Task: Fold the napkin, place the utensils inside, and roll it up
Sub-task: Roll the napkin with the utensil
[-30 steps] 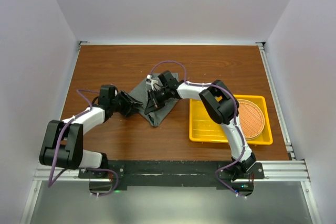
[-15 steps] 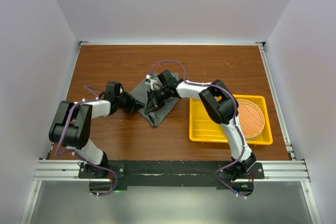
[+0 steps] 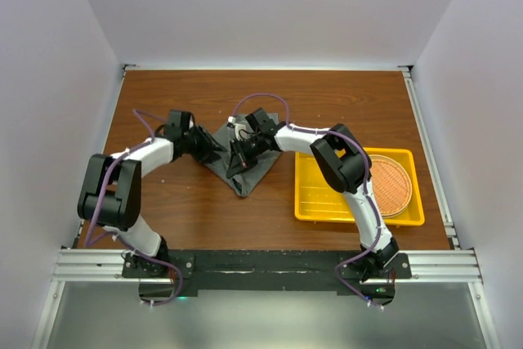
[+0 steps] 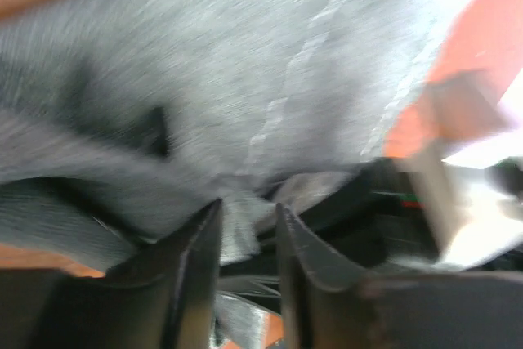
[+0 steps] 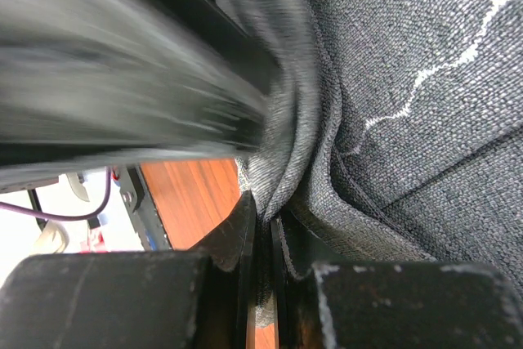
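Note:
The dark grey napkin (image 3: 255,176) lies bunched and partly folded at mid-table. My right gripper (image 3: 239,157) comes in from the right and is shut on a raised fold of it; in the right wrist view the cloth (image 5: 425,55) is pinched between the gripper's (image 5: 267,218) jaws. My left gripper (image 3: 216,148) is at the napkin's left edge. In the left wrist view its jaws (image 4: 248,212) stand apart, with a scrap of the cloth (image 4: 245,79) edge between the tips. The utensils are out of view.
A yellow tray (image 3: 359,217) sits at the right with a round woven orange-brown mat (image 3: 391,185) in it. The two grippers are close together over the napkin; the left arm shows as a blurred dark bar (image 5: 122,63) in the right wrist view.
The left gripper has moved slightly farther back, still at the napkin's left edge, its arm swinging in behind it. Its jaws narrowed, then widened again. The right gripper has kept its hold and place.

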Tool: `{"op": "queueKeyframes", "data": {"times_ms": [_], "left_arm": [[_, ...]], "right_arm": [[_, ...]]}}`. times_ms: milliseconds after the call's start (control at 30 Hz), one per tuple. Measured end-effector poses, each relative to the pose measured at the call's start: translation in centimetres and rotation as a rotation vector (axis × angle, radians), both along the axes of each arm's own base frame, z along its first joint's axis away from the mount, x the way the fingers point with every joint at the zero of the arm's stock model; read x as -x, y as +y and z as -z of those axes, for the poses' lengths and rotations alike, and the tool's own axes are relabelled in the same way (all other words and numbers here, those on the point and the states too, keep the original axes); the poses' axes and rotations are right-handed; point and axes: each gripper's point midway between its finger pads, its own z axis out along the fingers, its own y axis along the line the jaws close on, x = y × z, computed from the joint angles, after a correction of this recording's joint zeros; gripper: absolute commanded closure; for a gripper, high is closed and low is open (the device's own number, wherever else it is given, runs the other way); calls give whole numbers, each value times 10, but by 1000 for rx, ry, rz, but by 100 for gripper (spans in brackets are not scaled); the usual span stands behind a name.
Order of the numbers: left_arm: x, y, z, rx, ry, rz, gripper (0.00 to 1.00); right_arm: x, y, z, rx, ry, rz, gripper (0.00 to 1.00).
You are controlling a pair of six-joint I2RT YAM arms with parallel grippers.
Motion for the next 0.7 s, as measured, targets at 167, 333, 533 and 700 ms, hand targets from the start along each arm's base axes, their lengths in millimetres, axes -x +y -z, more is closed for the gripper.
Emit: {"op": "queueKeyframes", "data": {"times_ms": [167, 333, 533, 700], "left_arm": [[-18, 13, -62, -88, -134, -8, 55], [-1, 20, -81, -98, -130, -45, 49], [40, 20, -33, -58, 50, -83, 41], [50, 15, -12, -14, 128, -112, 43]], "right_arm": [[0, 0, 0, -1, -1, 0, 100], [0, 0, 0, -1, -1, 0, 100], [0, 0, -1, -1, -2, 0, 100], [0, 1, 0, 0, 2, -1, 100]]}}
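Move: The napkin's rolled-up near-left edge is the thing to regrip: it lies about 3 cm back of the left hand point, level with it sideways and some 2 cm lower. The right fingertips, shut on a fold of the cloth, are roughly 5 cm back and 3 cm to the right of the left hand; the napkin's near corner is some 12 cm back and 6 cm to its right. From the right hand that edge is about 2 cm ahead and 3 cm left. The napkin's rolled edge comes free of the left fingers as that hand lifts about 8 cm, slightly forward at first, while its fingers open further. The hand then swings back about 6 cm and sinks nearly as far as it rose, ending open above the rolled edge beside the right fingertips. The right hand stays still and keeps its pinch on the fold. ##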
